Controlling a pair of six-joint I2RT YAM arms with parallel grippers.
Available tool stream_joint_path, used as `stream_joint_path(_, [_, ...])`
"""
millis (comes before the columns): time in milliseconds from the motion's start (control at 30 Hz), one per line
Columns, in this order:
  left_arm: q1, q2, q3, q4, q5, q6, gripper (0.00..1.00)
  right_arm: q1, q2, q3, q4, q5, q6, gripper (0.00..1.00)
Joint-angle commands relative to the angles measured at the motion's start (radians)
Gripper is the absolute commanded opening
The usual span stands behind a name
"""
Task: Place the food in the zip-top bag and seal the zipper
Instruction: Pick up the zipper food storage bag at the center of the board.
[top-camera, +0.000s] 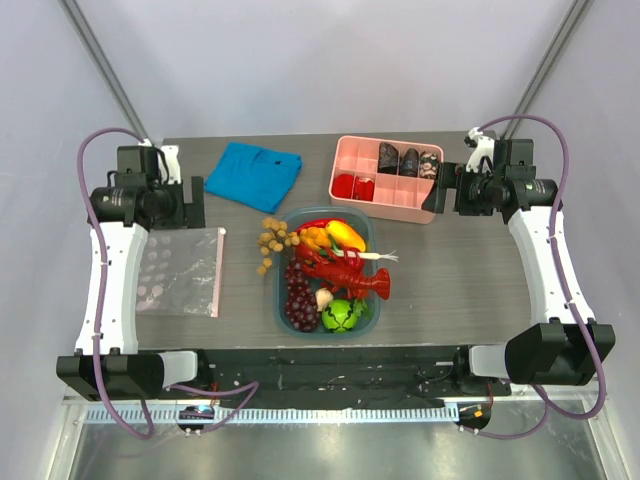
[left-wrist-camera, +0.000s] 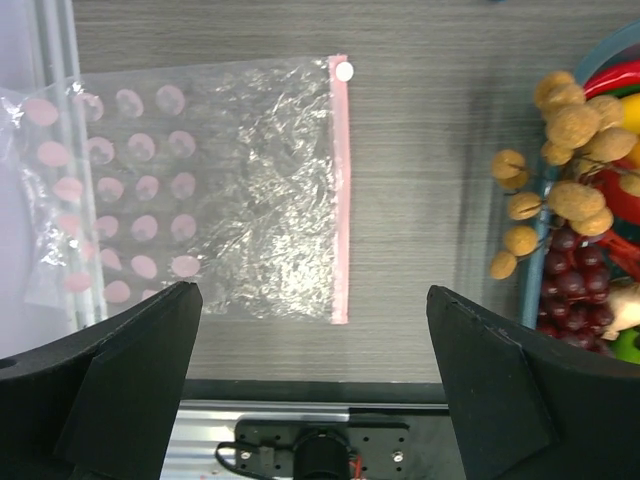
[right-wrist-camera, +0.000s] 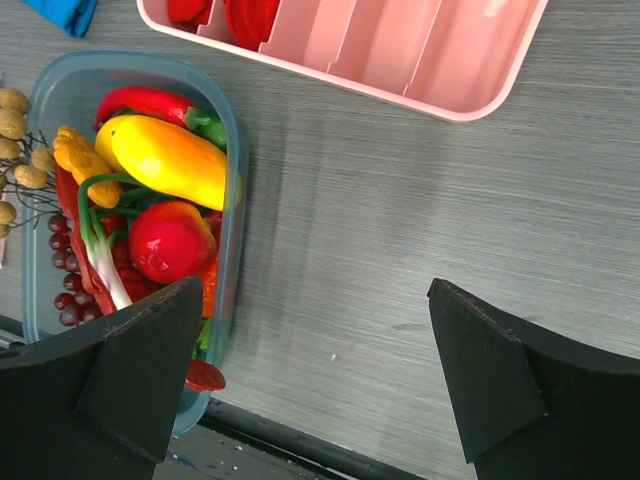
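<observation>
The clear dotted zip-top bag (top-camera: 183, 272) (left-wrist-camera: 200, 190) lies flat at the table's left, empty, its pink zipper (top-camera: 219, 272) (left-wrist-camera: 341, 190) along the right edge. The food fills a teal tub (top-camera: 368, 228) at the centre: a red lobster (top-camera: 350, 275), yellow fruit (top-camera: 345, 235) (right-wrist-camera: 170, 160), a green ball (top-camera: 340, 315), purple grapes (top-camera: 298, 295) and tan berries (top-camera: 270, 245) (left-wrist-camera: 570, 150) hanging over the rim. My left gripper (top-camera: 197, 203) (left-wrist-camera: 310, 300) hovers open above the bag's far edge. My right gripper (top-camera: 437, 190) (right-wrist-camera: 313, 290) is open over bare table right of the tub.
A pink divided tray (top-camera: 388, 180) (right-wrist-camera: 400, 50) with dark and red pieces stands at the back right, close to my right gripper. A blue cloth (top-camera: 255, 170) lies at the back, left of it. The table's near edge runs just below the tub.
</observation>
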Motion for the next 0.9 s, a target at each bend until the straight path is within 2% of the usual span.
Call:
stream_joint_path(0, [0.001, -0.010, -0.015, -0.041, -0.057, 0.102, 1.00, -0.001, -0.010, 0.016, 0.050, -0.042, 0.036, 1.00])
stream_joint_path(133, [0.001, -0.010, -0.073, -0.065, -0.092, 0.152, 1.00, -0.001, -0.006, 0.017, 0.055, -0.057, 0.043, 1.00])
stream_joint_path(433, [0.001, 0.050, -0.176, -0.072, -0.072, 0.220, 1.00, -0.001, 0.017, 0.006, 0.063, -0.080, 0.049, 1.00])
stream_joint_path(700, [-0.017, 0.159, -0.236, -0.028, -0.071, 0.159, 1.00, -0.001, 0.019, 0.002, 0.064, -0.095, 0.052, 1.00])
stream_joint_path(867, [-0.132, 0.173, -0.297, 0.101, -0.181, 0.024, 0.93, -0.001, 0.011, -0.021, 0.072, -0.085, 0.053, 1.00])
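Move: The zip-top bag lies flat below the left hand, its middle about 2 cm back, 11 cm to the left and some 21 cm down; its pink zipper edge runs forward and back only about 2 cm to the hand's right, its middle also some 2 cm back. The food bin stands about 28 cm right and 1 cm back, the blue cloth about 23 cm ahead and 9 cm right. From the right hand the bag is about 66 cm left and 6 cm back. The left hand sinks about 13 cm towards the bag's zipper side, drawing back some 3.5 cm over the first half and then dropping almost straight, with a small swing of 2 cm to the left that is mostly undone at the end. On the way the wrist tips the fingers down by nearly 30 degrees, until they point almost straight at the table, and they stay wide open, with no touch on the bag to be seen. ##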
